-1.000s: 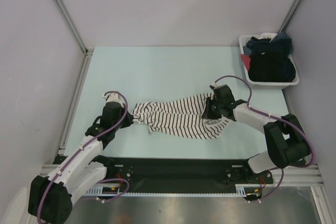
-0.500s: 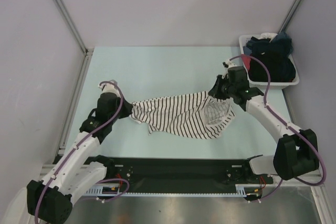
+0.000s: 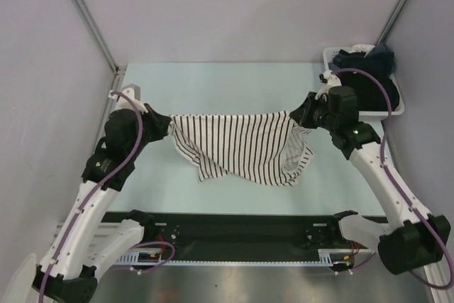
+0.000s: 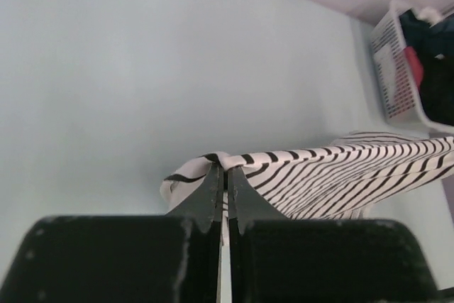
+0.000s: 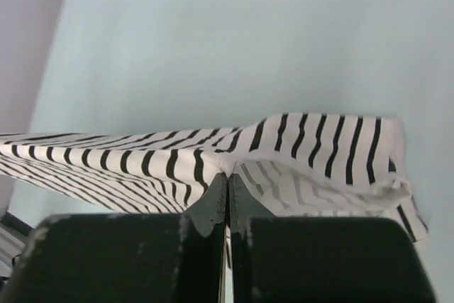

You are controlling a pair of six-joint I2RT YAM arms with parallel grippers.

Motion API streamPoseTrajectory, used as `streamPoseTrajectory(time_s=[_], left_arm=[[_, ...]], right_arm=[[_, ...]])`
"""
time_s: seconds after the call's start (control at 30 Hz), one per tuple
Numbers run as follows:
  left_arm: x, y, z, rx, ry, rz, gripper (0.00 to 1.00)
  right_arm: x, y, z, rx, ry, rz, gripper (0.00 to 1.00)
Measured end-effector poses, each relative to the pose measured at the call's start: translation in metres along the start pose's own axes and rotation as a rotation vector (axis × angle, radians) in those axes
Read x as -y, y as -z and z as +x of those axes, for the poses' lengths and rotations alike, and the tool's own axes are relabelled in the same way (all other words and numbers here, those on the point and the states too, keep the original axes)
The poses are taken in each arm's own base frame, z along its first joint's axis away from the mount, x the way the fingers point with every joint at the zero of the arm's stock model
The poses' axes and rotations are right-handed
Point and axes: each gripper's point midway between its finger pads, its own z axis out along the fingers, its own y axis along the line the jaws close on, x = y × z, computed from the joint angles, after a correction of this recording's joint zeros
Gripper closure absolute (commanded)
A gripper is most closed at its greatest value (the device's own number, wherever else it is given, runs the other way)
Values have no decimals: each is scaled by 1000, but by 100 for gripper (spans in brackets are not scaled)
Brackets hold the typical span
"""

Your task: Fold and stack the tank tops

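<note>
The striped tank top (image 3: 241, 145) hangs stretched between my two grippers above the pale table, its lower part drooping toward the near side. My left gripper (image 3: 164, 124) is shut on its left corner, seen pinched at the fingertips in the left wrist view (image 4: 227, 169). On the right, my right gripper (image 3: 301, 115) is shut on the other corner, with the cloth (image 5: 305, 154) bunched at its tips (image 5: 228, 175). A black tank top is not separately recognisable; dark clothes lie in the basket.
A white basket (image 3: 369, 110) at the far right corner holds dark and red clothes (image 3: 365, 76); it also shows in the left wrist view (image 4: 397, 76). Metal frame posts (image 3: 85, 12) stand at the table's back corners. A black rail (image 3: 241, 228) runs along the near edge.
Both grippers rose and moved apart, lifting the striped top off the table and pulling it out wide. The right gripper's jaws closed on its corner during the last second.
</note>
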Motion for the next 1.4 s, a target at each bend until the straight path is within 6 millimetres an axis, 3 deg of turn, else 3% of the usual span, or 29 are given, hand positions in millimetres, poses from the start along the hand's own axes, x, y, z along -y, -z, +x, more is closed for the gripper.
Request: streamPoseTrajectory(time_s=[0.1,0.23,0.4,0.5,0.57,0.63,0.7,0.77,0.87,1.03,1.17,1.27,1.33,1.4], left_arm=[[15,30,-33,80,-11,49,100],[40,86,-85,220,-30,143,100],[73,160,-128,353,-61,305,100],[89,200,-140,404,-79,413,100],[96,216,-141,418,-89,461,100],[99,222,-140,418,-93,487,100],[99,215,-137,398,-93,482,100],[96,197,-132,364,-83,451,100],[83,149,-120,288,-66,348,100],[41,34,-67,112,-38,107,100],[-5,-49,0,-31,-22,-76,100],[-33,-100,40,-129,-19,-195,100],[-45,-132,54,-164,-12,-246,100],[-56,-167,63,-201,-7,-292,100]], right_arm=[[-25,38,-34,136,36,-65,100],[-65,109,-74,344,99,-175,100],[-108,202,-101,563,180,-309,100],[-131,262,-108,690,230,-390,100],[-141,292,-111,752,255,-427,100],[-148,311,-114,793,268,-445,100],[-147,310,-116,792,266,-434,100],[-140,294,-120,761,247,-398,100],[-123,246,-128,675,200,-315,100],[-70,115,-120,425,101,-117,100],[-10,-1,-74,189,6,34,100],[27,-61,-44,72,-62,109,100],[47,-97,-41,42,-103,135,100],[65,-132,-46,25,-144,149,93]])
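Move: Both hands already pinch the tank top's upper edge, stretched between them. Its middle hangs about 20 cm right, 5 back and 17 below the left hand; from the right it is 15 left, 10 back and 12 below. The bare table spot for each end of the edge is roughly 13 cm straight ahead, 24 below the left hand and 19 below the right. The laundry basket stands some 33 cm right, 22 ahead and 13 below the right hand. Keeping their pinch on the tank top's edge, both hands fling it: first up and back together, fingers tipping up (left about 23 cm up, 15 back; right 30 up, 20 back), then fast forward and down past where they began, towards the bare table ahead. The fingers tip down again and stay shut. ##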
